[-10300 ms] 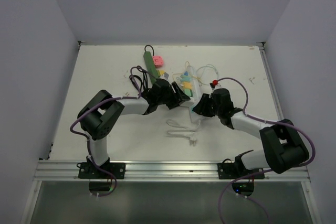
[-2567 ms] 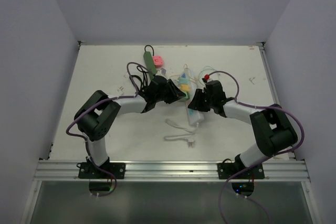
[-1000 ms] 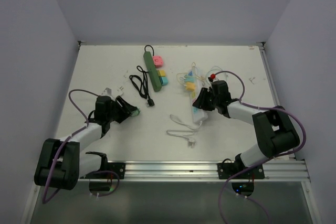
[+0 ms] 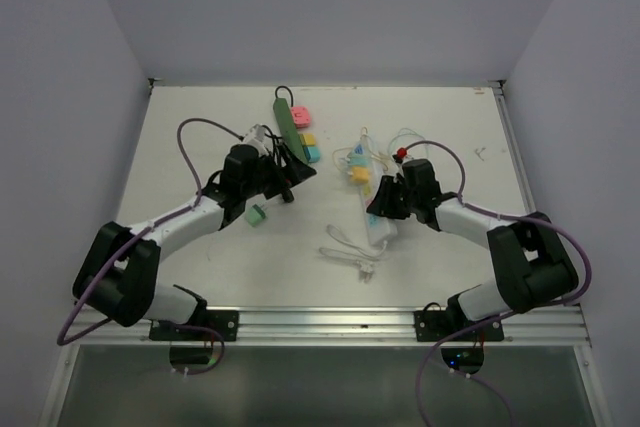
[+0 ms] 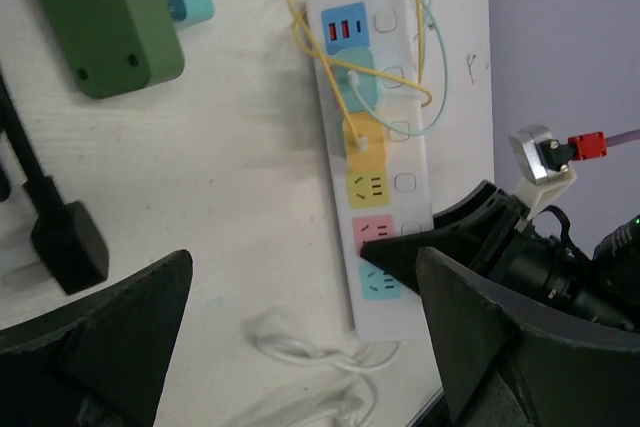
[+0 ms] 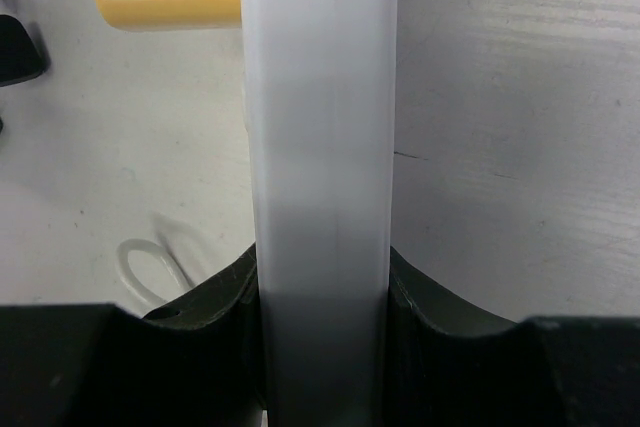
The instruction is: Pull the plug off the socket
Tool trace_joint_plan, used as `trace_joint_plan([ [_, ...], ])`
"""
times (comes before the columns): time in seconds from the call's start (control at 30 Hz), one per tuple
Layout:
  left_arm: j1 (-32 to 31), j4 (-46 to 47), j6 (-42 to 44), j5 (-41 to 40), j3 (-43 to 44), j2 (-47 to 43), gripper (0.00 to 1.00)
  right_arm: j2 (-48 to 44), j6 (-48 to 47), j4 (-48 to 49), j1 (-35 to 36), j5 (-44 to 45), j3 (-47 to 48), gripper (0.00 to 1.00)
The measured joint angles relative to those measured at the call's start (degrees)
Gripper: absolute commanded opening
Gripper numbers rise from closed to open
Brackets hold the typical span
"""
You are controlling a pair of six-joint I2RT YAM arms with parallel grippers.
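A white power strip (image 4: 373,205) lies mid-table with a yellow plug (image 4: 357,173) and a teal plug (image 5: 356,89) in its sockets; yellow and pale green cords loop off its far end. My right gripper (image 4: 380,203) is shut on the strip's near part; in the right wrist view the strip (image 6: 320,147) fills the gap between the fingers (image 6: 440,347). A small mint-green plug (image 4: 257,215) lies loose on the table. My left gripper (image 4: 293,171) is open and empty, above the table left of the strip (image 5: 375,177), its fingers (image 5: 110,337) wide apart.
A dark green power strip (image 4: 290,125) with pink, yellow and teal adapters (image 4: 311,152) lies at the back. A black cable with a plug (image 5: 65,239) is beside it. A coiled white cord (image 4: 350,252) lies in front of the white strip.
The mint-green plug held by my left gripper a second ago now lies on the table. The left gripper has opened and moved right and back towards the strips. The right gripper still holds the white strip.
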Motion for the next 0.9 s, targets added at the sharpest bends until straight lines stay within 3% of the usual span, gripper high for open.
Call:
trace_joint_plan([
  [0.43, -11.04, 4.72, -1.97, -5.70, 17.53, 21.94, 0.88, -3.32, 0.04, 1.31, 0.59, -0.52, -3.58, 0.00],
  [0.9, -16.22, 4.94, -4.13, -6.21, 23.82, 33.14, 0.69, -3.98, 0.44, 1.88, 1.01, -1.77, -4.57, 0.00],
])
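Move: The yellow plug on the held white power strip lies about 16 cm to the right of the left gripper, some 4 cm ahead and 9 cm lower. The teal plug sits about 3 cm beyond it; the small light-blue plug of the green strip is some 8 cm ahead of the left gripper and 4 cm right. From the right gripper, already clamped on the strip, the yellow plug is about 7 cm ahead and 5 cm left. Sweep the left gripper about 15 cm to the right towards the yellow plug, first easing a little forward, then sinking some 6 cm as it closes in. Turn the wrist roughly 10 degrees clockwise and narrow the wide-open fingers by about a quarter so they come around the plug. Keep the right gripper's hold on the strip while drawing it back about 2 cm. ##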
